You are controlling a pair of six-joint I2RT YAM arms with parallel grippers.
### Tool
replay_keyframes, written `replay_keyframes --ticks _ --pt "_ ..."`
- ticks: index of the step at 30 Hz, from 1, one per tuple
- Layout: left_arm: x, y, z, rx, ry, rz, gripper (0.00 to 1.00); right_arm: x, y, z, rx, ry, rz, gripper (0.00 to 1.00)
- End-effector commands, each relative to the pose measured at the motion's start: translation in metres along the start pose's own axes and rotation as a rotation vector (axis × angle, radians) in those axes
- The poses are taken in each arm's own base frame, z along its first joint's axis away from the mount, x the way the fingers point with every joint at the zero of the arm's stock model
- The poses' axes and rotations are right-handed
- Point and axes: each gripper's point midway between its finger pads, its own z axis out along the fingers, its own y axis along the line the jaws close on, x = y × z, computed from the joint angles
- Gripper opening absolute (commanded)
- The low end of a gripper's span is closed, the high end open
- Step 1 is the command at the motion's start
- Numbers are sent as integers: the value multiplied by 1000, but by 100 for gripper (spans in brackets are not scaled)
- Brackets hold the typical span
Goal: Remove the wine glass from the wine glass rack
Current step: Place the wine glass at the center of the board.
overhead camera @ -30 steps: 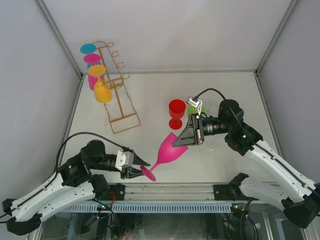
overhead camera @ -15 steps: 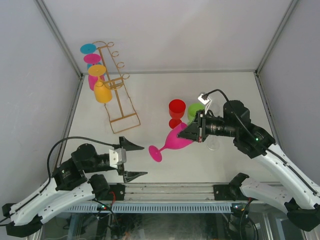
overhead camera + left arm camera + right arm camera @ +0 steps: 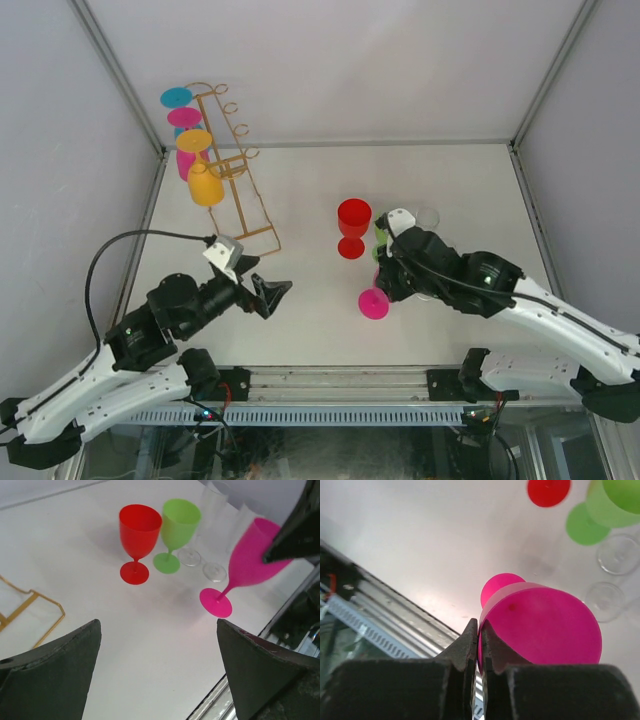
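Note:
The gold wire wine glass rack [image 3: 235, 170] stands at the back left, with cyan, magenta and orange glasses [image 3: 205, 185] hanging on its left side. A pink wine glass [image 3: 252, 555] is off the rack, near the table's front centre. It hangs nearly upright, slightly tilted, its foot [image 3: 373, 303] well clear of the table. My right gripper [image 3: 480, 630] is shut on its rim, one finger inside the bowl. My left gripper [image 3: 272, 295] hangs open and empty to the left of the glass, well apart from it.
A red glass [image 3: 353, 228] and a green glass [image 3: 180, 520] stand upright just behind the pink one, with two clear glasses [image 3: 210, 500] beside them. The rack's base frame [image 3: 30, 610] lies to the left. The metal rail at the table's front edge [image 3: 380, 625] is close below.
My left gripper opened, let go of the pink glass's foot and drew back to the left. The right gripper swung the glass from a steep tilt to nearly upright, shifting it right.

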Motion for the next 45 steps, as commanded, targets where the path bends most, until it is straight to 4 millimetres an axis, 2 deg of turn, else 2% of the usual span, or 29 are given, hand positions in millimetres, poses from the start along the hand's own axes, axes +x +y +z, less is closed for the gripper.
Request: replay_keyframes --ticks 1,8,12,17,21,25,31,45 --pt "-28 25 -7 -208 -86 -288 100 -3 -25 4 169 26 -84 0" --pt "-37 31 -18 -211 -197 -350 100 -4 -26 23 188 28 -87 0" --pt "-39 42 -25 -264 -206 -326 100 -4 -39 33 240 -4 -79 0" --pt "-45 43 -29 -267 -211 -305 100 3 -58 46 295 13 -55 0" --pt "-43 41 -28 -256 -206 -313 100 7 -72 58 328 30 -9 0" --pt "-33 42 -22 -263 -182 -282 100 11 -81 74 340 53 9 0" --pt "-31 38 -19 -246 -155 -272 100 12 -87 90 360 71 -23 0" --pt "-33 37 -21 -239 -148 -260 100 7 -93 92 339 52 14 0"
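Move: The right hand holds the pink glass by its rim; its spot on the board lies about 7 cm ahead, 5 cm right and 24 cm below. The green glass stands about 16 cm ahead and 2 cm right; the nearer clear glass is 7 cm ahead and 12 cm right, both middles some 16 cm below. From the left hand, that spot is roughly 6 cm ahead, 28 cm right and 27 cm below. Right hand lowers the held pink glass 10 cm and forward 8 cm towards its spot; open left retreats leftward. ##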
